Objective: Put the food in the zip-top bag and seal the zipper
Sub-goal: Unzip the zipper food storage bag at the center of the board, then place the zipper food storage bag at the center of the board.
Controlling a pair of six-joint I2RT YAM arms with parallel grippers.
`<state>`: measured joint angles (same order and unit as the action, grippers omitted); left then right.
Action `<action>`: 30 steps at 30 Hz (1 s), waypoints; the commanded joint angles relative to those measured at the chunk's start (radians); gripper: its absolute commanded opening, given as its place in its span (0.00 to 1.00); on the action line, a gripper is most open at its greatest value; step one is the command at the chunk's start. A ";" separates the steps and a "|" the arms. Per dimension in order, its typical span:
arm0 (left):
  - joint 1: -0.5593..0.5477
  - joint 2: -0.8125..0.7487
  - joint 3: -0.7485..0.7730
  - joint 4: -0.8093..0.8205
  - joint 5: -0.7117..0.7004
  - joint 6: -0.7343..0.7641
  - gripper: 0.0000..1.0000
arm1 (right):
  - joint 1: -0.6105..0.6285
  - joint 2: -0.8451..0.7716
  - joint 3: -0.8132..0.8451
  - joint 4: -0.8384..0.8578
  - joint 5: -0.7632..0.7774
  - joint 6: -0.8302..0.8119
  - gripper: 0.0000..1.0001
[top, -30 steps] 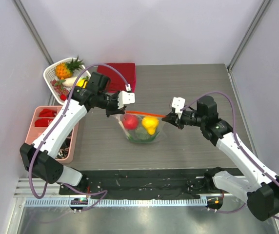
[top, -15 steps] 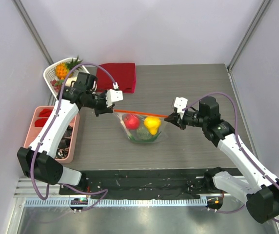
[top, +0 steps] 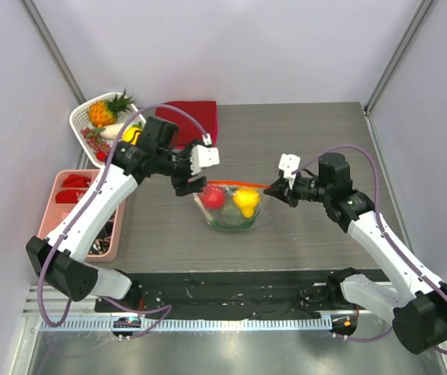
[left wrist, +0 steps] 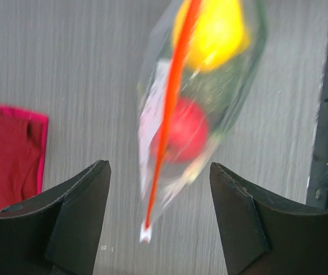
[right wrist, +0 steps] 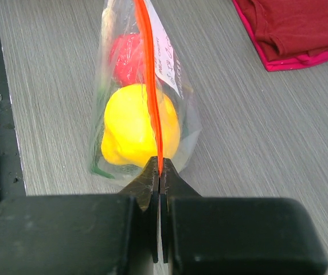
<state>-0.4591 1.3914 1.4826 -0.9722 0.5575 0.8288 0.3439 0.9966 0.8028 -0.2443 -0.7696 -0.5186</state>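
Observation:
The zip-top bag (top: 231, 209) stands on the table between the arms, with a red apple (top: 212, 198), a yellow pear-shaped piece and green pieces (top: 227, 222) inside. Its orange-red zipper (top: 239, 184) runs along the top edge. My right gripper (top: 275, 190) is shut on the zipper's right end (right wrist: 159, 166), to the right of the yellow piece and apple (right wrist: 127, 54). At the bag's left end my left gripper (top: 190, 186) is open. In the left wrist view the zipper's tip (left wrist: 145, 231) hangs free between the spread fingers (left wrist: 81, 209), touching neither.
A folded dark red cloth (top: 189, 121) lies behind the bag. A white basket (top: 80, 117) of toy produce and a pink bin (top: 58, 205) stand at the left edge. A black mat (top: 231, 287) runs along the near edge.
My left gripper slid left along the zipper and off the bag, then came back to the bag's left end and opened. The right gripper stayed shut on the zipper.

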 commanded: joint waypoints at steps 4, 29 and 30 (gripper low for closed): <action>-0.133 0.032 0.013 0.147 -0.062 -0.096 0.74 | -0.003 -0.006 0.045 0.023 -0.028 0.005 0.01; -0.122 0.549 0.631 0.177 -0.237 -0.123 0.00 | -0.054 -0.052 0.139 0.120 0.303 0.560 0.99; -0.122 0.557 0.636 0.196 -0.237 -0.119 0.00 | -0.063 -0.050 0.151 0.125 0.303 0.581 0.99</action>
<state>-0.5953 1.9045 2.0186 -0.8719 0.3710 0.7139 0.3122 0.9688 0.8490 -0.2199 -0.5461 -0.1280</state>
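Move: The zipper strip's free left end lies about 5 cm right of the open left fingers, 1 cm back and 4 cm below them. Inside the bag the red tomato is some 6 cm right, 2 cm back and 10 cm below that hand; the yellow pepper is 15 cm right, 2 cm back and as low. The right hand already pinches the strip's right end; the left end is about 17 cm to its left, 1 cm ahead and about level. The zipper strip's left end is taken by the left hand, which slips about 6 cm right, then sinks some 4 cm and shuts on it; it then carries the bag forward about 13 cm, bearing somewhat right and rising 5 cm. The right hand holds the other end until the left has gripped, then opens wide, turns some 20 degrees clockwise and eases a few centimetres forward, right and up. ##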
